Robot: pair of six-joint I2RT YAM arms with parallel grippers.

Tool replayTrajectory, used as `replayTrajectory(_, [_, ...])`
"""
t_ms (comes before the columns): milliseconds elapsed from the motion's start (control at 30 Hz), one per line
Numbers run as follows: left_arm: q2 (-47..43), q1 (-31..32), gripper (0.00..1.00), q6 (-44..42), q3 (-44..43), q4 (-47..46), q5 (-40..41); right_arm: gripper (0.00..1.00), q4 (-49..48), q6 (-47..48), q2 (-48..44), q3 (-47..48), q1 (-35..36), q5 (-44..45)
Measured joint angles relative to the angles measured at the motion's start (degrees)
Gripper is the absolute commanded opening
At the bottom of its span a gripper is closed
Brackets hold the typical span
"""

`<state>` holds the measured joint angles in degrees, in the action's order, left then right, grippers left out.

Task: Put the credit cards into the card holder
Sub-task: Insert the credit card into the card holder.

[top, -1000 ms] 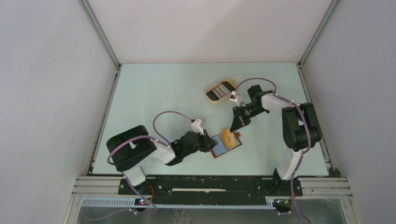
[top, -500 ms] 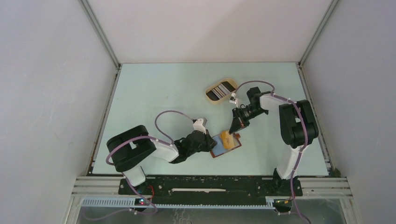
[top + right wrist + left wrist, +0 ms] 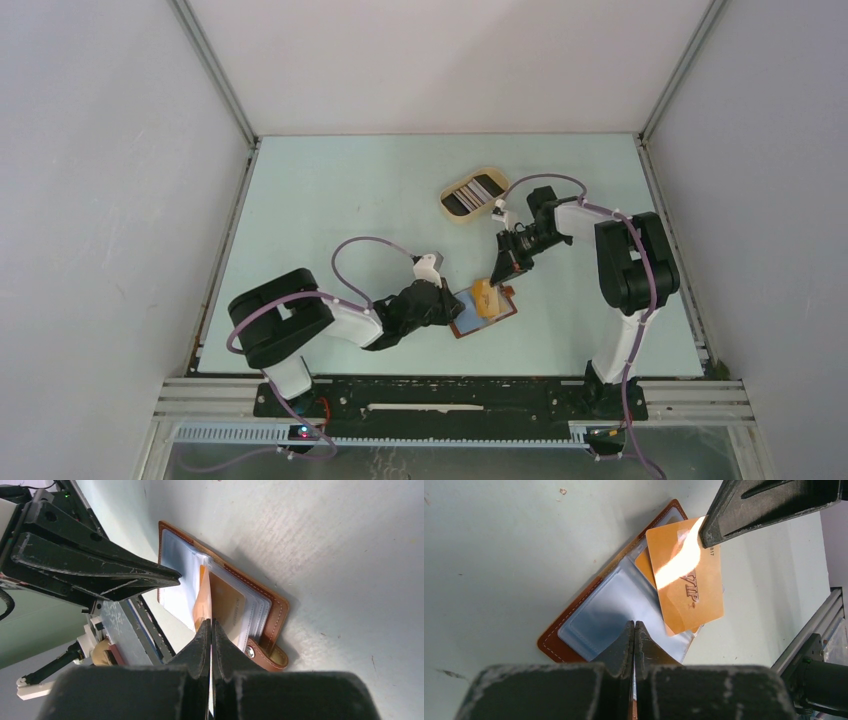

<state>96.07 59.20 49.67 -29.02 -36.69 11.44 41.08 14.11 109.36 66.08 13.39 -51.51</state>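
Observation:
The reddish-brown card holder [image 3: 503, 312] lies open on the table, its clear sleeves [image 3: 604, 612] facing up. My left gripper [image 3: 634, 630] is shut on the edge of one clear sleeve. My right gripper [image 3: 210, 627] is shut on an orange credit card [image 3: 689, 587], which stands on edge with its lower end among the sleeves. A second orange card [image 3: 230, 605] sits inside a sleeve. In the top view the left gripper [image 3: 452, 308] and right gripper [image 3: 498, 274] meet over the holder. More credit cards [image 3: 470, 194], black and pale, lie in a tray.
The beige oval tray [image 3: 447, 211] stands behind the holder, close to the right arm's wrist. The holder's closing tab [image 3: 270, 657] sticks out at its far-right corner. Grey walls close the table on three sides.
The right gripper has shifted slightly left with the orange card. The left arm crept a little toward the holder early on, then stayed still.

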Motion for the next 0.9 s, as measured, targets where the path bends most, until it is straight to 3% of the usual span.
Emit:
replayTrajectory(200, [-0.57,0.0,0.06,-0.2,0.0,0.46,-0.04,0.0,-0.35,-0.55,0.0,0.0,1.36,2.12])
replayTrajectory(533, [-5.33,0.0,0.29,-0.48,1.09,0.81,-1.14,0.0,-0.48,-0.59,0.0,0.0,2.1,3.02])
replayTrajectory(900, [-8.09,0.07,0.28,4.39,6.47,1.22,-1.07,0.0,-0.59,-0.55,0.0,0.0,2.8,3.23])
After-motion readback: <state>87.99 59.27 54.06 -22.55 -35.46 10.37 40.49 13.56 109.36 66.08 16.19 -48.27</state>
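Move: The right hand grips the upper end of the orange card; the card holder's middle pocket lies about 4 cm back, 2 cm left and 2 cm below it. The holder's snap tab is some 3 cm right and 1 cm back, and the card tray about 20 cm ahead and 3 cm left, both also a little lower. From the left hand, shut over the holder's left leaf, that pocket is about 4 cm right and 1 cm forward, nearly level. The left hand comes up off the holder's left leaf, about 2.5 cm straight up while its shut fingers part to roughly a third, then draws back and to its left by 2 cm each, sinking again by about half of that rise, away from the orange card. Meanwhile the right hand keeps its pinch on the card's upper end and eases it less than 1 cm down, left and slightly back towards the pocket, most of the sinking coming early, then nearly holds there. ##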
